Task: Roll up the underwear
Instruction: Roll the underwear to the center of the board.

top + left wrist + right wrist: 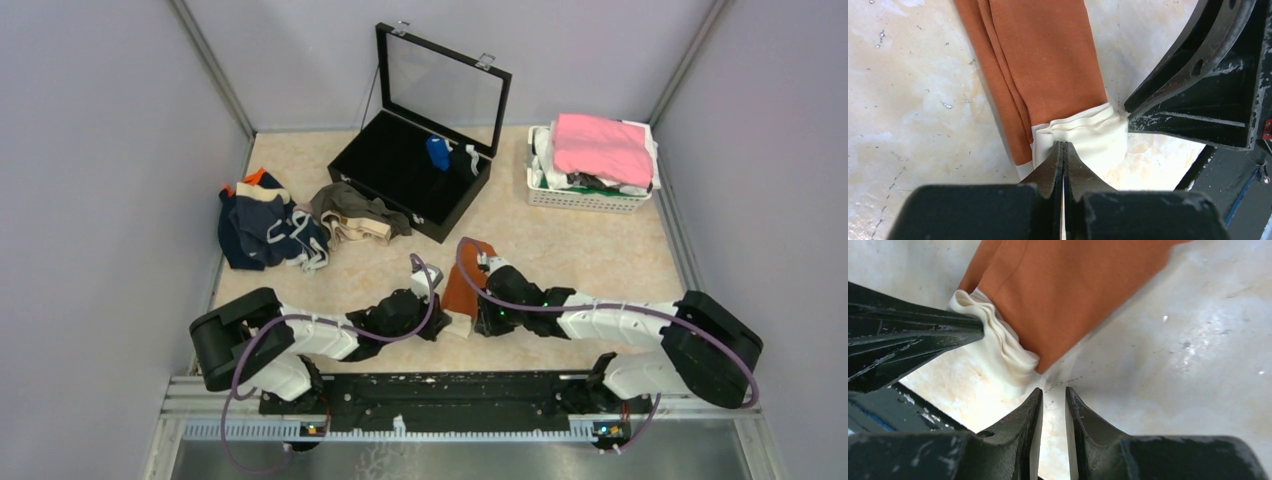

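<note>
A rust-orange underwear (466,280) lies folded into a long strip on the table between both arms, its white waistband (1098,135) at the near end. My left gripper (1064,146) is shut, its tips pinching the bunched waistband edge (998,355). My right gripper (1053,390) stands slightly open just off the waistband's corner, with only bare table between its fingers. In the top view the left gripper (443,322) and right gripper (478,318) sit on either side of that near end. A navy underwear pile (262,232) and an olive-brown one (355,212) lie at the back left.
An open black case (415,170) with a glass lid stands at the back centre, a blue item (438,152) inside. A white basket (590,195) at the back right holds clothes topped by a bright pink cloth (602,148). Grey walls enclose the table.
</note>
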### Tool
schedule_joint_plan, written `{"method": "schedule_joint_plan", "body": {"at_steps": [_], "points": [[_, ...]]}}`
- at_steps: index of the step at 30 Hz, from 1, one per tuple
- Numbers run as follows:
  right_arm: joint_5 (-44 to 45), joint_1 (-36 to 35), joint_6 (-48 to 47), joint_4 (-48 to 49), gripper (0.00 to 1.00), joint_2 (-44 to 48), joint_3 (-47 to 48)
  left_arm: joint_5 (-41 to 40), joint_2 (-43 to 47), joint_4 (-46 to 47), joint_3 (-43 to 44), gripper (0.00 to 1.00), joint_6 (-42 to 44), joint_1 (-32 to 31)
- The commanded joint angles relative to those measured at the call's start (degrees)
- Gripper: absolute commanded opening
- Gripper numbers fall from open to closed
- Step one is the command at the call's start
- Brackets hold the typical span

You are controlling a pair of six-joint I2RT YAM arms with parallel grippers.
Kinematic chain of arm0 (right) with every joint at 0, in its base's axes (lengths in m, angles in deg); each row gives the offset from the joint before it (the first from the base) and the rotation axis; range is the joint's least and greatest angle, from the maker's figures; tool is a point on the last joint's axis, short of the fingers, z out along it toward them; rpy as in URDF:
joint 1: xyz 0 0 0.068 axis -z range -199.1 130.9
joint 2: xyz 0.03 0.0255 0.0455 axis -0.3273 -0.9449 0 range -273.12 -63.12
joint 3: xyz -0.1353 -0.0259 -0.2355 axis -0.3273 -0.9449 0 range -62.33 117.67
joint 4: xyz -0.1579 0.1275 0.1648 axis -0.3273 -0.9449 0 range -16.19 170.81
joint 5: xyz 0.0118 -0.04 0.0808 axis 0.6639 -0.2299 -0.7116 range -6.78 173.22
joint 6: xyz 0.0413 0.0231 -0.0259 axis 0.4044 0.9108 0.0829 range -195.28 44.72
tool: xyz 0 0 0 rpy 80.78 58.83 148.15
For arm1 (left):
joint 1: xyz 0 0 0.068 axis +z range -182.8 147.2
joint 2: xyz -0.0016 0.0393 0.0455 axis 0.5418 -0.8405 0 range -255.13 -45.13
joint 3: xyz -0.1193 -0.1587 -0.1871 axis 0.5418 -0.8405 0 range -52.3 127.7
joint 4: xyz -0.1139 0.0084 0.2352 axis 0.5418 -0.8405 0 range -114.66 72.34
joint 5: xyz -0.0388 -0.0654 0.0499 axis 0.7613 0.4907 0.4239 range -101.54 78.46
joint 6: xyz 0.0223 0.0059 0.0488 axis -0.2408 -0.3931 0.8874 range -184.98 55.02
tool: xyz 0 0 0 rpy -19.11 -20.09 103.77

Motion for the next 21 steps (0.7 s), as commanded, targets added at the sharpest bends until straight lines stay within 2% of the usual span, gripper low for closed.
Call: {"method": "schedule_joint_plan", "body": {"at_steps": [1, 8, 13, 17, 19, 21], "points": [[6.2, 0.1, 1.9, -1.6, 0.23, 3.3, -1.1, 0.0, -1.8, -1.1, 0.0, 0.00, 0.8, 0.0], [11.7, 0.1, -0.7, 0.7, 0.24, 15.1, -4.9, 0.3, -1.8, -1.4, 0.3, 0.00, 0.9, 0.1], [11.3, 0.1, -5.0, 15.3, 0.26, 26.6, -14.2, 0.3, -2.0, -1.1, 0.2, 0.00, 0.4, 0.1], [5.6, 0.1, -4.7, 24.0, 0.09, 30.0, -16.5, 0.4, -2.0, -1.1, 0.2, 0.00, 0.2, 0.2], [0.0, 0.1, -4.8, 26.7, 0.02, 27.5, -15.9, 0.5, -2.2, -1.3, 0.4, 0.00, 0.2, 0.1], [-6.1, 0.0, -4.2, 29.2, 0.00, 23.1, -14.8, 0.6, -2.5, -1.5, 0.6, 0.00, 0.2, 0.2]]}}
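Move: The folded underwear's middle lies about 8 cm ahead of the right hand and 2 cm to its left, just below fingertip height. Its cream waistband is level with that hand, some 4 cm to its left, and the black case stands roughly 32 cm ahead and 15 cm to its left. From the left hand the waistband's middle is about 3 cm right and 2 cm below; the underwear's middle is 8 cm ahead, 5 cm right. Shut fingertips of the left hand still hold the waistband down, without shifting. The right hand, close beside the band's free right corner, draws off to the right and forward, then rises clear, about 6.5 cm up in all, swinging back left at the end. Its fingers tilt some 30 degrees forward and left, away from straight down, and close from a small gap to shut on nothing. ##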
